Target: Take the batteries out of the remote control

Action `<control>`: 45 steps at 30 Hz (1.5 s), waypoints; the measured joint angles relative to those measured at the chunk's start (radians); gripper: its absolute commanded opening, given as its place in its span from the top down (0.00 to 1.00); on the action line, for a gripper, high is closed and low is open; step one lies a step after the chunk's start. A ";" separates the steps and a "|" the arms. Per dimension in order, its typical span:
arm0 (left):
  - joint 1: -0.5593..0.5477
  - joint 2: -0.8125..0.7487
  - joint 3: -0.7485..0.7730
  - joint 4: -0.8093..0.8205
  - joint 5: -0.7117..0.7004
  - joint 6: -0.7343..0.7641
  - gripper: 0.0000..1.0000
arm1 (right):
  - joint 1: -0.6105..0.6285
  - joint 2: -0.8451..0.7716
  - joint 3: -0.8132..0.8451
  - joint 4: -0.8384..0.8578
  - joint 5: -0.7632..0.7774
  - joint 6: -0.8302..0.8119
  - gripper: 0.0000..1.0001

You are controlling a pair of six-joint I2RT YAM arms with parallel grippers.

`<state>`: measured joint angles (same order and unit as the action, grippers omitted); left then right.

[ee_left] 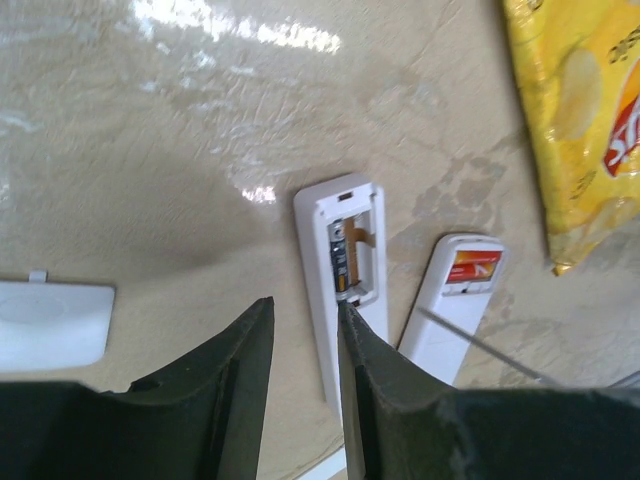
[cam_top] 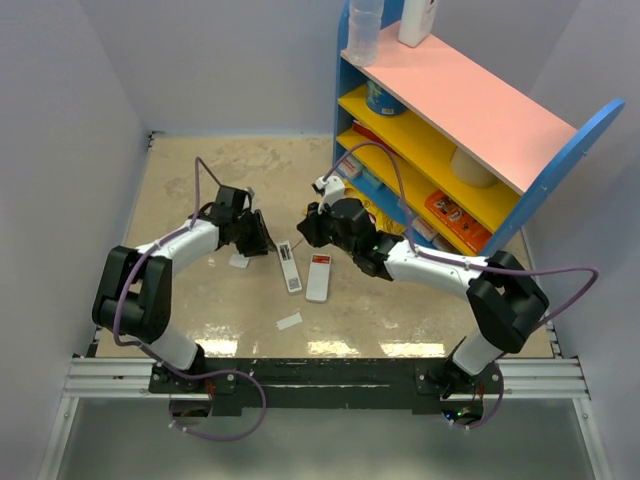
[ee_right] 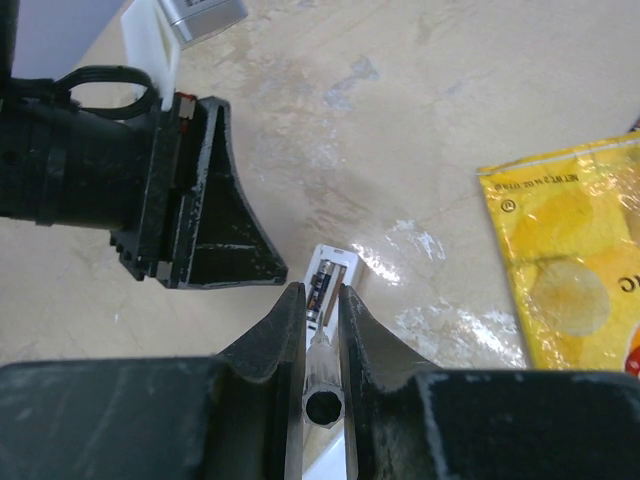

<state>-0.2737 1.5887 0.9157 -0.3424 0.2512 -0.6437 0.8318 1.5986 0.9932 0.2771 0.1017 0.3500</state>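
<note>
The remote control (cam_top: pixel 318 286) (ee_left: pixel 440 335) lies back-up mid-table. Its open recess at the far end shows the red/orange batteries (cam_top: pixel 320 260) (ee_left: pixel 474 268). Left of it lies a narrower white bar (cam_top: pixel 289 268) (ee_left: pixel 315 260) (ee_right: pixel 340 258) whose open compartment holds a dark cell (ee_left: pixel 336 255) (ee_right: pixel 321 280). My left gripper (cam_top: pixel 262 240) (ee_left: pixel 306 305) is open, astride the bar's left edge, with its right fingertip at the compartment's near end. My right gripper (cam_top: pixel 308 228) (ee_right: pixel 320 292) is shut on a thin grey stick (ee_right: pixel 322 380) (ee_left: pixel 480 345); the stick's tip is still outside that compartment, above and to the right of the bar.
A loose white cover (ee_left: pixel 50 325) (cam_top: pixel 239 261) lies left of the bar, and a white scrap (cam_top: pixel 289 321) lies nearer the bases. A yellow snack bag (ee_left: pixel 580 120) (ee_right: pixel 570 260) lies to the right. A blue shelf unit (cam_top: pixel 450 130) stands at the back right.
</note>
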 measured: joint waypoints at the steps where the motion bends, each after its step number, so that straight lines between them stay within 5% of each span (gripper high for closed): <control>1: 0.005 0.003 0.006 0.007 0.007 0.000 0.64 | -0.003 0.009 0.007 0.005 -0.017 0.000 1.00; 26: 0.025 0.135 0.043 0.074 0.109 -0.002 0.76 | -0.037 0.134 0.056 0.060 -0.114 0.010 1.00; 35: 0.025 0.138 0.032 0.097 0.114 -0.002 0.85 | -0.047 0.169 0.056 0.093 -0.131 0.018 1.00; 40: 0.030 0.138 0.024 0.108 0.123 -0.005 1.00 | -0.060 0.177 0.045 0.140 -0.162 0.019 1.00; 45: 0.034 0.138 0.018 0.118 0.132 -0.009 1.00 | -0.102 0.183 -0.012 0.230 -0.231 0.055 1.00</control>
<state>-0.2398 1.7271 0.9340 -0.2245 0.3832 -0.6529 0.7296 1.7817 0.9810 0.5068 -0.1291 0.4049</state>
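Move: The open remote's battery compartment lies about 3 cm right of the left hand, 1 cm ahead and 3 cm below; the loose white cover is some 7 cm to this hand's left, 1 cm back. From the right hand, which holds the screwdriver, the compartment is roughly 4 cm left, 2 cm back and 14 cm down. The second remote lies about 7 cm back and 3 cm right of the right hand, also 14 cm down. Bring the left gripper down about 2 cm while easing it forward and right to the compartment's left rim, and close its part-open fingers fully so the tips come against the remote's edge. Meanwhile lower the right hand some 4 cm and forward 2.5 cm, drifting left and then slightly back right, keeping the grip, so the screwdriver tip enters the compartment beside the battery. ##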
